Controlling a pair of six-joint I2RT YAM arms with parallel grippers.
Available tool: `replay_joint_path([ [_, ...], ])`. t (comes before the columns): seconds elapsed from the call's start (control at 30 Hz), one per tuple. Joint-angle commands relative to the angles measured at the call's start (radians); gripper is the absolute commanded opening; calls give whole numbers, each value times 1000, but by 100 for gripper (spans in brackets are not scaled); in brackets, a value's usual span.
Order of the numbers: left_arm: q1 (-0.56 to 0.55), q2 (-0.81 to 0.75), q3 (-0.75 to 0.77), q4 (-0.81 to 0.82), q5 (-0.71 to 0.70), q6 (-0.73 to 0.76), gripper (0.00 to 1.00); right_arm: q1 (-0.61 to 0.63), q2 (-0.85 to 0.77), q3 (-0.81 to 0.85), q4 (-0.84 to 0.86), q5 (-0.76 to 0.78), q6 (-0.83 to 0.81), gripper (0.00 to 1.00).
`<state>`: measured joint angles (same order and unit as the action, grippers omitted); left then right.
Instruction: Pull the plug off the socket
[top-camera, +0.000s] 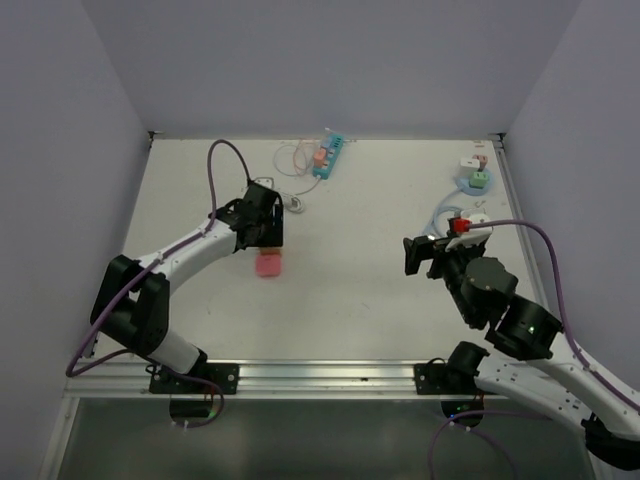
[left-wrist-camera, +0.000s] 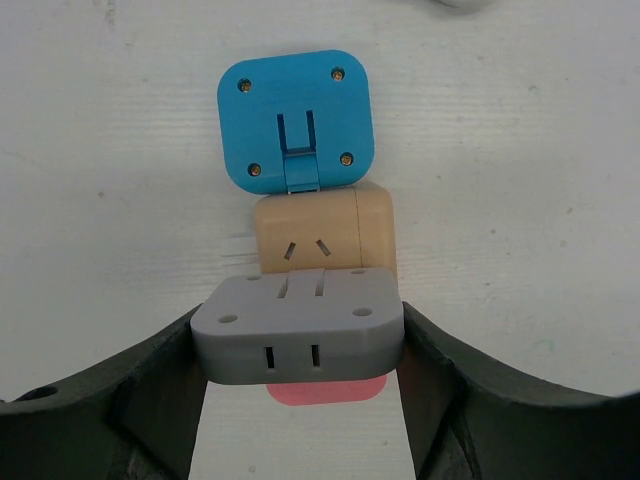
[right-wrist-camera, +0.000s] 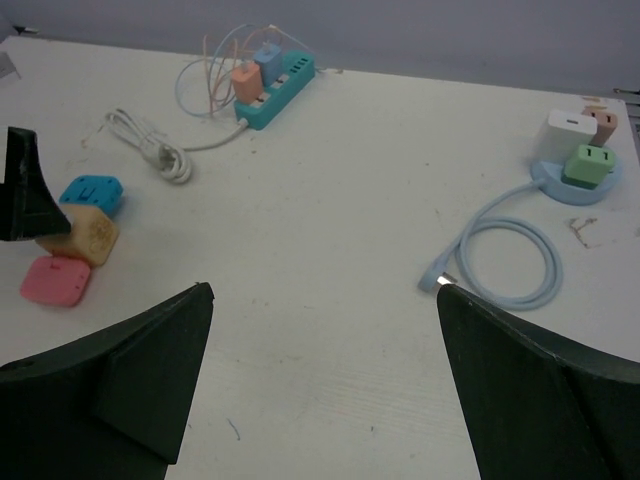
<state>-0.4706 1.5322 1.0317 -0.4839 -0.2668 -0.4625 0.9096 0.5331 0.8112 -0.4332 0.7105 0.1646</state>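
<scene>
A beige cube socket (left-wrist-camera: 322, 235) lies on the white table with plugs pushed into its faces. A blue plug (left-wrist-camera: 295, 118) sits on its far side, a pink plug (left-wrist-camera: 325, 390) on its near side, and a grey plug (left-wrist-camera: 298, 320) on the face toward the camera. My left gripper (left-wrist-camera: 300, 352) is shut on the grey plug, one black finger against each of its sides. The top view shows the left gripper (top-camera: 262, 228) over the cluster with the pink plug (top-camera: 268, 264) just in front. My right gripper (right-wrist-camera: 322, 290) hovers open with nothing between its fingers, well right of the cube socket (right-wrist-camera: 82, 236).
A teal power strip (top-camera: 330, 157) with plugs and thin wires lies at the back centre, with a coiled white cable (top-camera: 293, 203) beside it. At the back right stands a light blue round socket (right-wrist-camera: 575, 188) carrying green and white plugs, its blue cable (right-wrist-camera: 510, 262) looped.
</scene>
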Motion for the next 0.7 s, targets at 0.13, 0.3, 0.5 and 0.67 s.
replay_joint_path([
  [0.13,-80,31,48,42,60,-28,18,3,120,25,53,-170,144,99],
  [0.3,-120,28,53,45,55,-27,13,2,261,-44,178,-174,298,99],
  [0.5,-125,-15,18,85,98,-53,7,-49,499,-30,298,-265,426,99],
  [0.67,-125,-66,-24,151,144,-87,5,-207,625,-83,518,-495,538,99],
])
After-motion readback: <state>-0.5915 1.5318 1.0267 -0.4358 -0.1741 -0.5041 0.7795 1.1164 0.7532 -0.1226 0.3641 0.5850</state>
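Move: My left hand already grips the white plug; the beige socket sits right under it, its middle about 5 cm below my hand point. The blue adapter juts about 6 cm beyond the socket, the pink one some 5 cm nearer me. A coiled white cord lies about 14 cm ahead and 4 cm right of my left hand. From my open right hand the socket is roughly 35 cm left, 11 cm ahead and 26 cm lower. I swing my open right hand left and down, about 12 cm each, and some 6 cm forward towards the socket, tipping its near-level fingers down by roughly 25 degrees. My left hand keeps its grip on the white plug and drags the stack about 6 cm right and slightly back at the same height, turning a little clockwise. ##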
